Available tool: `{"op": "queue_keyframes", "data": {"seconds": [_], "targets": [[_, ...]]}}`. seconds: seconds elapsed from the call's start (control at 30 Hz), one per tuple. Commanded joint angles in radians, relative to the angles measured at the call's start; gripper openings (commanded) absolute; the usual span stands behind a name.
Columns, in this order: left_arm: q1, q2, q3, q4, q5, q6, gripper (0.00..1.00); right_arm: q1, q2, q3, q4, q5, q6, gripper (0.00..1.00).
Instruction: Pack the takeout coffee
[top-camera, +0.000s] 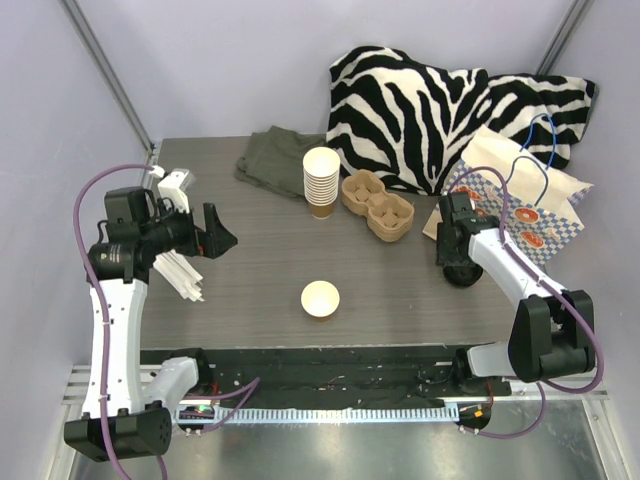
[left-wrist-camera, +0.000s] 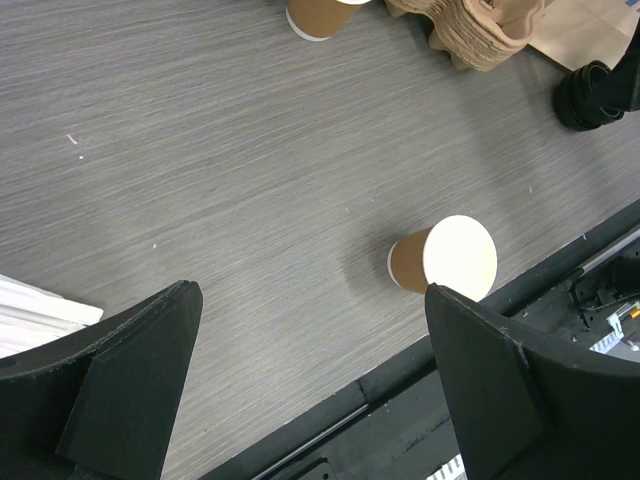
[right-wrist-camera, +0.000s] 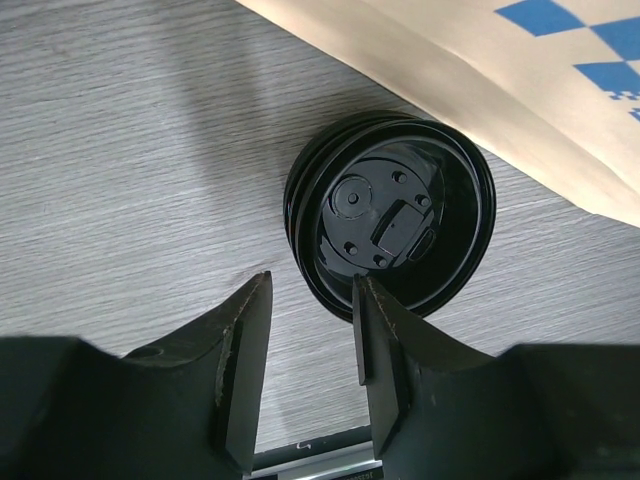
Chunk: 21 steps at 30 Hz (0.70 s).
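The takeout coffee cup (top-camera: 321, 298), a single brown paper cup with a pale rim, stands without a lid near the table's front middle; the left wrist view shows the cup (left-wrist-camera: 445, 260) too. My left gripper (top-camera: 222, 238) hovers wide open to the cup's left, and in its own view the left gripper (left-wrist-camera: 312, 292) holds nothing. A small pile of black lids (right-wrist-camera: 390, 215) lies beside the paper bag (right-wrist-camera: 520, 90). My right gripper (right-wrist-camera: 310, 290) hangs over the near edge of the black lids (top-camera: 463, 277), its jaws partly open with nothing gripped.
A tall stack of cups (top-camera: 321, 180) and a cardboard cup carrier (top-camera: 378, 205) stand at the back middle. The paper bag (top-camera: 520, 200) lies at the right, a zebra cushion (top-camera: 430, 110) behind it. A green cloth (top-camera: 275, 155) and white straws (top-camera: 180, 270) lie at the left.
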Motion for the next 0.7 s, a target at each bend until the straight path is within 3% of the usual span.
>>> {"op": "queue_keyframes", "data": {"seconds": [0.0, 0.1, 0.4, 0.67], "targets": [[0.007, 0.006, 0.000, 0.047, 0.028, -0.025, 1.00, -0.006, 0.019, 0.033, 0.020, 0.009, 0.020, 0.44], [0.008, 0.008, 0.003, 0.046, 0.024, -0.023, 1.00, -0.004, 0.028, 0.041, 0.020, 0.009, 0.024, 0.38], [0.007, 0.000, -0.013, 0.049, 0.019, -0.022, 1.00, -0.015, 0.045, 0.047, 0.025, 0.009, 0.027, 0.33], [0.007, 0.001, -0.010, 0.049, 0.019, -0.025, 1.00, -0.024, 0.050, 0.050, 0.027, 0.004, 0.024, 0.17]]}}
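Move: The stack of black lids sits right at the right hand, its middle about 3 cm to the right, 1 cm ahead and 2 cm below the finger pads, which straddle its left rim. The paper bag's middle is some 16 cm to the right of that hand and 13 cm ahead, the drink carriers 16 cm left and 14 cm ahead, both roughly level with the hand. From the left hand, the lids lie about 55 cm right, 4 cm ahead and 20 cm below. The left rim of the black lids is where the right hand works: with one finger outside the rim and the other inside the lid, the hand sinks about 1 cm and its fingers close from roughly half open to nearly shut around the rim. The wrist hardly turns. ##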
